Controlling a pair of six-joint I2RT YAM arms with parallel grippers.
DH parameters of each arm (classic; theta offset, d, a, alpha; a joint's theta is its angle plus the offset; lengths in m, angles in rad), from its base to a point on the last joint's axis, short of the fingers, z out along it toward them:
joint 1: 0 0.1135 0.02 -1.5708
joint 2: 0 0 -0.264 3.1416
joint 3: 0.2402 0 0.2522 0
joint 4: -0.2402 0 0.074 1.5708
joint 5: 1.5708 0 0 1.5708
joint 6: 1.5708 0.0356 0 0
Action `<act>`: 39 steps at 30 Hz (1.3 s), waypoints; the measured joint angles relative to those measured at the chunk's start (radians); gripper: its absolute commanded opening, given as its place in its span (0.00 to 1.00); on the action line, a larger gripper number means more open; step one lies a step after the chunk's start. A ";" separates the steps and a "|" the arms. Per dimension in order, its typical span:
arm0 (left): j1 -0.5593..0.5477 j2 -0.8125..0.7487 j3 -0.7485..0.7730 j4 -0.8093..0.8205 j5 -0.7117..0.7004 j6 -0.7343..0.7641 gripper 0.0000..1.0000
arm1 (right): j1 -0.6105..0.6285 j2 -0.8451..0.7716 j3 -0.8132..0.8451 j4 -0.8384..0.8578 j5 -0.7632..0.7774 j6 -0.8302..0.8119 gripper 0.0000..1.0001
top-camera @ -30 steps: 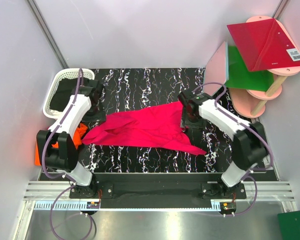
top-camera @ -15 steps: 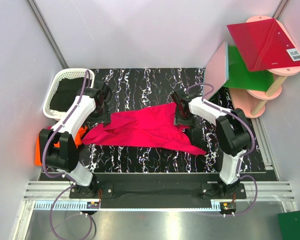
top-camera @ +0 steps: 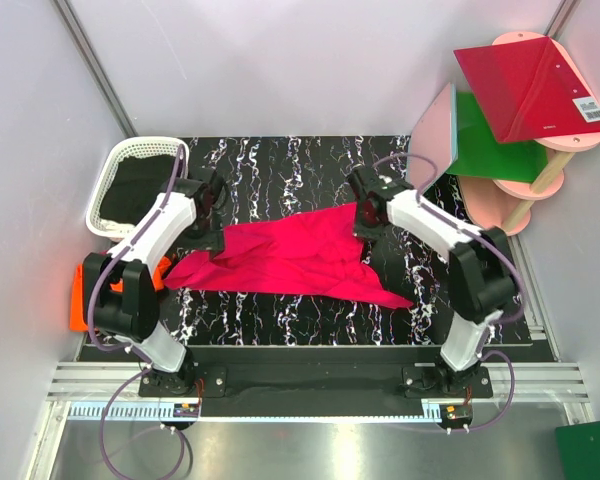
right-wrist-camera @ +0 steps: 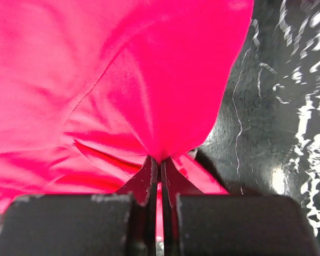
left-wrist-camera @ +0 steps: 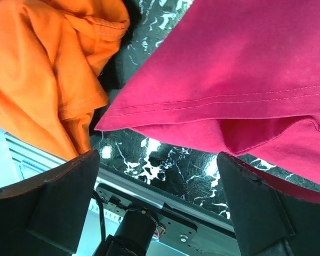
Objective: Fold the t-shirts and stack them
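A hot pink t-shirt (top-camera: 290, 258) lies spread and rumpled across the black marbled table (top-camera: 280, 165). My right gripper (top-camera: 365, 226) is shut on the pink t-shirt's upper right corner; in the right wrist view the cloth (right-wrist-camera: 149, 96) bunches into the closed fingertips (right-wrist-camera: 161, 162). My left gripper (top-camera: 212, 238) hovers wide open over the shirt's left end, nothing between its fingers (left-wrist-camera: 64, 208). The left wrist view shows the pink hem (left-wrist-camera: 240, 96) and the orange t-shirt (left-wrist-camera: 48, 69) crumpled beside it. The orange t-shirt (top-camera: 80, 305) hangs off the table's left edge.
A white basket (top-camera: 130, 185) with dark cloth stands at the back left. Red (top-camera: 530, 85) and green (top-camera: 490, 145) flat panels rest on a pink stand (top-camera: 540, 180) at the back right. The metal rail (top-camera: 310, 385) runs along the near edge.
My right gripper has closed on the pink shirt's upper right corner. The left gripper has shifted slightly right, over the shirt's left end, still open.
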 measured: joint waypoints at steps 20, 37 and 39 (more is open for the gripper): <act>-0.197 0.076 -0.010 0.022 0.002 -0.029 0.99 | 0.000 0.256 0.347 0.304 0.141 -0.159 0.00; -0.233 0.335 0.268 0.071 -0.010 -0.002 0.99 | -0.001 0.220 0.424 0.367 0.316 -0.219 0.83; -0.234 0.392 0.333 0.084 -0.010 0.013 0.99 | -0.001 0.116 0.331 0.369 0.317 -0.219 0.82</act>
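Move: The right hand holds the red shirt's right edge. Its goal is the bare table beyond the shirt, about 19 cm ahead, 5 cm left and 7 cm below; the pink board stands roughly 18 cm ahead and 13 cm right, and the shirt's near right corner lies 12 cm back and 10 cm right. From the left hand, the middle of the shirt's far edge is some 14 cm ahead, 19 cm right and 11 cm below; the shirt's left tip lies about level, 9 cm left. Keep the right gripper's pinch on the red shirt, lift about 11 cm while starting forward, then swing it out and down to 20 cm ahead, fingers tilting outward some 35 degrees. Open there to let the cloth go, and draw back and up. Meanwhile carry the open left gripper right over the shirt, then forward and right towards its far edge, sinking slightly. ##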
